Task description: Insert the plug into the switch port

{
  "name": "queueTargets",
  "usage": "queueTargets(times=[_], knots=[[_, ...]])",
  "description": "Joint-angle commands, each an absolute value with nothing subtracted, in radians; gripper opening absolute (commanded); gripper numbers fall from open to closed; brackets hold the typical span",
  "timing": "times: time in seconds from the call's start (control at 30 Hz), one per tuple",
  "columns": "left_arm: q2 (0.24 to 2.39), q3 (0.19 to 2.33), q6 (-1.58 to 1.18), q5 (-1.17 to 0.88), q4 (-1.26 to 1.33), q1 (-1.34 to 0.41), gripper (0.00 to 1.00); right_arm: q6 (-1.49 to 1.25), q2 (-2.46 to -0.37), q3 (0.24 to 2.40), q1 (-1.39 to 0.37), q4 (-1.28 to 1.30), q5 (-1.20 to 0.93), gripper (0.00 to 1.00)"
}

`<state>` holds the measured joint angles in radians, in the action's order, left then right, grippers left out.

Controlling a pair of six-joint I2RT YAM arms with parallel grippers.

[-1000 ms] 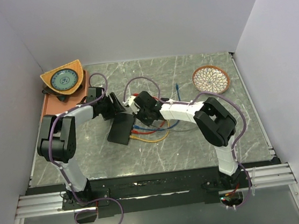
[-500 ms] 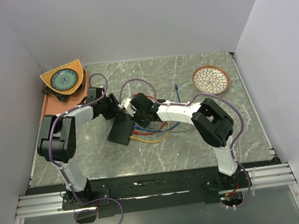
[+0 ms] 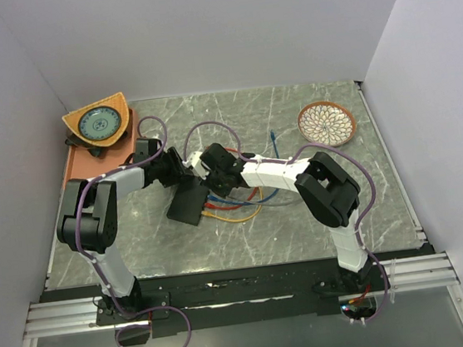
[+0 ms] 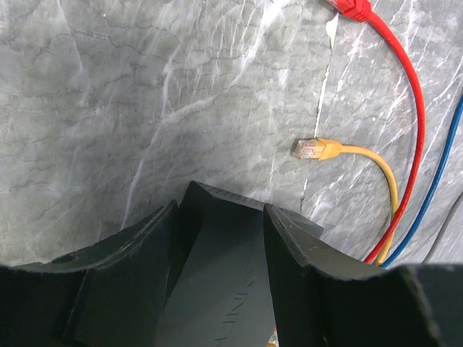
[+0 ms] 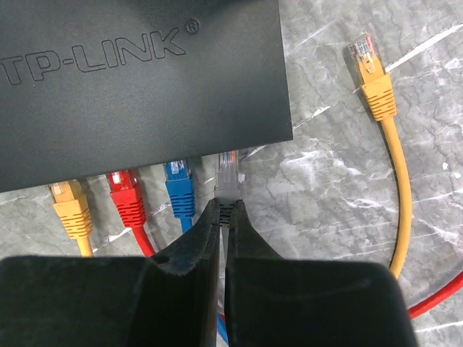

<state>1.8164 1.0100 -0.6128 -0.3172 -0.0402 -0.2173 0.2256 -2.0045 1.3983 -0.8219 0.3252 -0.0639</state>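
The black switch (image 3: 187, 205) lies flat mid-table; its lettered top fills the upper right wrist view (image 5: 137, 79). Yellow, red and blue plugs sit in the row along its right side; the switch port openings are hidden under that edge. My right gripper (image 5: 226, 206) is shut on the grey plug (image 5: 228, 173), whose clear tip meets the switch's edge just beyond the blue plug (image 5: 179, 189). Whether it is inside a port I cannot tell. My left gripper (image 4: 221, 217) straddles the switch's far end (image 4: 224, 275), a finger against each side.
A loose yellow plug (image 5: 369, 61) lies right of the switch, with red and blue cables (image 3: 236, 211) coiled by it. An orange tray (image 3: 88, 160) with a fan-shaped dish (image 3: 98, 123) is at the back left. A patterned bowl (image 3: 327, 122) is at the back right.
My left gripper's fingers have narrowed onto the switch's sides. The right gripper has moved left with the grey plug, up to the switch's port side.
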Motion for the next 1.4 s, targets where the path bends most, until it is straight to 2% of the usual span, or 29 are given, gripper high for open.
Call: queueTargets(times=[0.0, 0.7, 0.97, 1.03, 1.07, 1.1, 1.2, 1.23, 1.37], knots=[[1.793, 0.991, -0.607, -0.351, -0.051, -0.227, 0.56, 0.215, -2.013, 1.459, -0.830, 0.282, -0.052, 0.00], [1.787, 0.985, -0.603, -0.377, -0.035, -0.227, 0.56, 0.235, -2.028, 1.465, -0.839, 0.264, -0.035, 0.00], [1.786, 0.986, -0.606, -0.370, -0.037, -0.227, 0.56, 0.215, -1.962, 1.416, -0.841, 0.249, -0.014, 0.00], [1.786, 0.988, -0.606, -0.370, -0.038, -0.227, 0.56, 0.210, -1.957, 1.408, -0.841, 0.255, -0.012, 0.13], [1.789, 0.989, -0.606, -0.368, -0.041, -0.227, 0.56, 0.209, -1.956, 1.405, -0.841, 0.256, -0.011, 0.13], [1.789, 0.991, -0.606, -0.367, -0.041, -0.227, 0.56, 0.209, -1.956, 1.401, -0.841, 0.256, -0.011, 0.19], [1.790, 0.989, -0.606, -0.365, -0.043, -0.227, 0.56, 0.206, -1.951, 1.382, -0.841, 0.255, -0.008, 0.43], [1.790, 0.988, -0.606, -0.365, -0.043, -0.229, 0.56, 0.203, -1.953, 1.376, -0.839, 0.258, -0.006, 0.47], [1.793, 0.988, -0.604, -0.365, -0.043, -0.227, 0.56, 0.198, -1.953, 1.362, -0.841, 0.256, -0.003, 0.50]])
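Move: The right gripper is shut on the boot of the grey plug, with the end port of the switch's cabled side about 2 cm ahead and 2 cm to its left, level with the fingertips. The blue plug, already in, lies about 3 cm left and 1 cm back, and the red plug some 4 cm left and 4 cm back. From the left gripper, which is at the far end of the switch, that port is roughly 5 cm back and 4 cm to the right. Press the grey plug farther into the end port with the right gripper still shut, easing it forward, up and then left by about 1 cm each. Then open the fingers to about half and let go, sinking a little over 1 cm and backing off about 1 cm to the right. Keep the left gripper in place, holding the far end of the switch. ##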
